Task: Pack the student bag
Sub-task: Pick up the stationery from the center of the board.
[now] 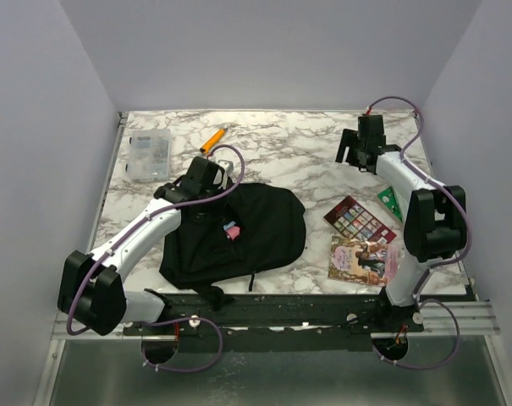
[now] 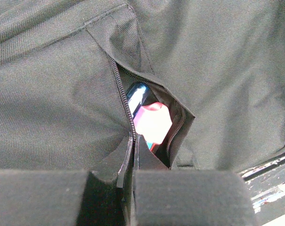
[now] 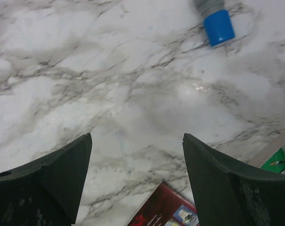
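Observation:
The student bag (image 1: 256, 237), black fabric, lies flat on the left half of the marble table. Its pocket zip (image 2: 121, 89) gapes, and a pink piece (image 2: 152, 121) and a blue item (image 2: 136, 94) show inside the slit. The pink piece also shows from above (image 1: 231, 230). My left gripper (image 2: 134, 139) is shut on the zipper edge of that pocket, its tips at the slit (image 1: 220, 216). My right gripper (image 1: 350, 154) hangs open over bare marble at the back right (image 3: 137, 141), holding nothing.
A grey tube with a blue cap (image 3: 217, 26) lies beyond the right fingers. Near the right arm lie a red book (image 1: 359, 218), a pink picture book (image 1: 363, 258) and a green card (image 1: 389, 201). An orange marker (image 1: 212, 139) and a clear plastic box (image 1: 149, 155) lie back left.

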Robot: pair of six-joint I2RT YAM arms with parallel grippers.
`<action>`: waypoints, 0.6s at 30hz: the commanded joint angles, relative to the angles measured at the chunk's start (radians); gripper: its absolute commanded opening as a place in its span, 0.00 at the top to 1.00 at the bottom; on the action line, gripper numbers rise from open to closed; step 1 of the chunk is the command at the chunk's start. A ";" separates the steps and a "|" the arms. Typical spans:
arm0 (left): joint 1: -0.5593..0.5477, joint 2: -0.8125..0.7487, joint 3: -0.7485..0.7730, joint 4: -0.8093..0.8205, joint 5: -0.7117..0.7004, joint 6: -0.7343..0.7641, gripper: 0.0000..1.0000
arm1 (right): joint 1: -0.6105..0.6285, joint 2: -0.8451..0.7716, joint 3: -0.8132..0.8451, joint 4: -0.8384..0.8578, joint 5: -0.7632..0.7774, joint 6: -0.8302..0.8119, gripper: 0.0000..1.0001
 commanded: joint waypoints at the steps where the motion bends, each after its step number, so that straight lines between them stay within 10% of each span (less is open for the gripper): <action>1: -0.003 -0.036 -0.007 0.036 0.016 0.007 1.00 | -0.048 0.104 0.086 -0.014 0.117 -0.090 0.19; 18: -0.006 0.032 0.020 0.026 0.111 -0.014 1.00 | -0.210 0.429 0.379 0.015 -0.030 -0.266 0.17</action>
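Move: The stationery, a small grey-and-blue piece lying on the marble board, is about 11 cm ahead of the right hand, 10 cm to its right and some 8 cm below. Nearer the base, the red sticker card lies roughly 15 cm back and 4 cm right of that hand, and the green pack about 8 cm back and 16 cm right, both some 9 cm down. From the left hand the stationery is about 29 cm ahead and 50 cm right. The grey-and-blue stationery is closed in on by the right hand, which sweeps about 11 cm right and 8 cm forward while sinking some 5 cm, slowing towards the end. Its fingers stay wide open and the wrist rolls about 10 degrees, left side dipping. It ends short of the piece and a little above, with no touch yet. ##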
